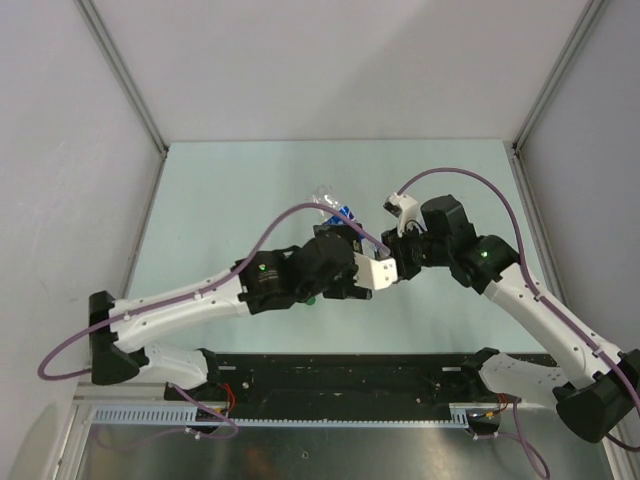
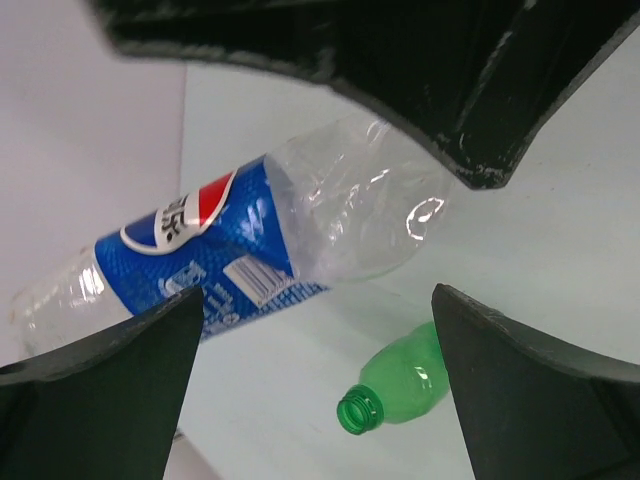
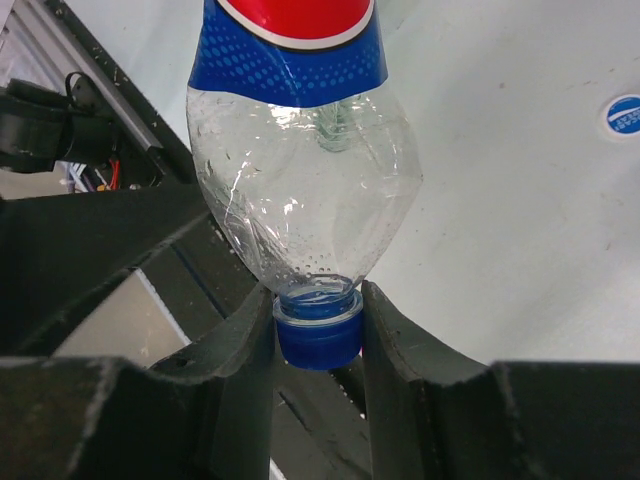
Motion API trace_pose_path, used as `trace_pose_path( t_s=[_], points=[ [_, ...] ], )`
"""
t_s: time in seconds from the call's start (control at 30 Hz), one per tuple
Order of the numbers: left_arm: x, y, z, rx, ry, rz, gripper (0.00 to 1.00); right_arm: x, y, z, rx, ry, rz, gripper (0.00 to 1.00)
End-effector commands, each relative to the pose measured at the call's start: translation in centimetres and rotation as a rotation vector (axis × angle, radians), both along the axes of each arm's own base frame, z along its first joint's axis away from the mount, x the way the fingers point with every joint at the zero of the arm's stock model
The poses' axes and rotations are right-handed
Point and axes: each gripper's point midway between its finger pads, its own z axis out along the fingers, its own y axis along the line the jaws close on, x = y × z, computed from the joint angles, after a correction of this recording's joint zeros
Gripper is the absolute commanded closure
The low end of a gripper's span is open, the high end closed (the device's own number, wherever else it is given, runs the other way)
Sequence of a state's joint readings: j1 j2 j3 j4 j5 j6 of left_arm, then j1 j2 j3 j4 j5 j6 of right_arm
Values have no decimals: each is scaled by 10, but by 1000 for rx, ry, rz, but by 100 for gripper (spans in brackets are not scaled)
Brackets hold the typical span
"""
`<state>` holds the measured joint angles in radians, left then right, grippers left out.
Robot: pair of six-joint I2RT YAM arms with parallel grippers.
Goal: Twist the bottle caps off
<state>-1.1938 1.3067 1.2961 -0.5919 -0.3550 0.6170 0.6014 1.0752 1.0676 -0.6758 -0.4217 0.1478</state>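
Observation:
My right gripper (image 3: 318, 312) is shut on the blue cap (image 3: 318, 338) of a clear bottle (image 3: 300, 170) with a blue and red label, one finger pressed to each side of the cap. The bottle is held above the table and reaches away from the jaws. In the left wrist view this same bottle (image 2: 260, 245) crosses just beyond my left gripper (image 2: 318, 300), which is open and touches nothing. Below it on the table lies a green bottle (image 2: 405, 382) with a bare, uncapped neck (image 2: 360, 412). From above, the bottle (image 1: 330, 205) shows past the left gripper (image 1: 340, 238) and the right gripper (image 1: 380, 256).
A small round blue cap (image 3: 622, 115) lies loose on the pale table (image 1: 220, 200) to the right of the held bottle. Both arms meet in the middle of the table. A black and metal rail (image 1: 340, 385) runs along the near edge.

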Motion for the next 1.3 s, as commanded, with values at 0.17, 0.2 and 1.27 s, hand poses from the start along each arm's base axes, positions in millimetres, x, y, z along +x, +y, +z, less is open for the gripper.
trace_pose_path(
  t_s=[0.17,0.2,1.27],
  points=[
    [4,-5,42,-16,-219,11,1,-12,10,13,50,41,71,100],
    [2,-5,41,-20,-220,-9,1,-13,11,15,62,49,86,100],
    [16,3,9,10,-330,-121,41,-53,24,74,363,178,367,100]
  ],
)
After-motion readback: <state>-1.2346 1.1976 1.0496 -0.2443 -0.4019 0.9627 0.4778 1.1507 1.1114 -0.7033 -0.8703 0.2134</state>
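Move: The right hand already holds the Pepsi bottle by its cap; the bottle's middle is about 5 cm ahead, 6 cm left and 6 cm above that hand. The open left hand goes for the bottle, its middle some 5 cm straight ahead and 1 cm up. From the left hand, the green bottle stands roughly level, 10 cm left and 15 cm below; a loose blue cap lies 10 cm ahead, 9 cm right and 26 cm below. Right carries the bottle 4 cm back and up; left fingers tip up 20 degrees, closing round its shoulder. ##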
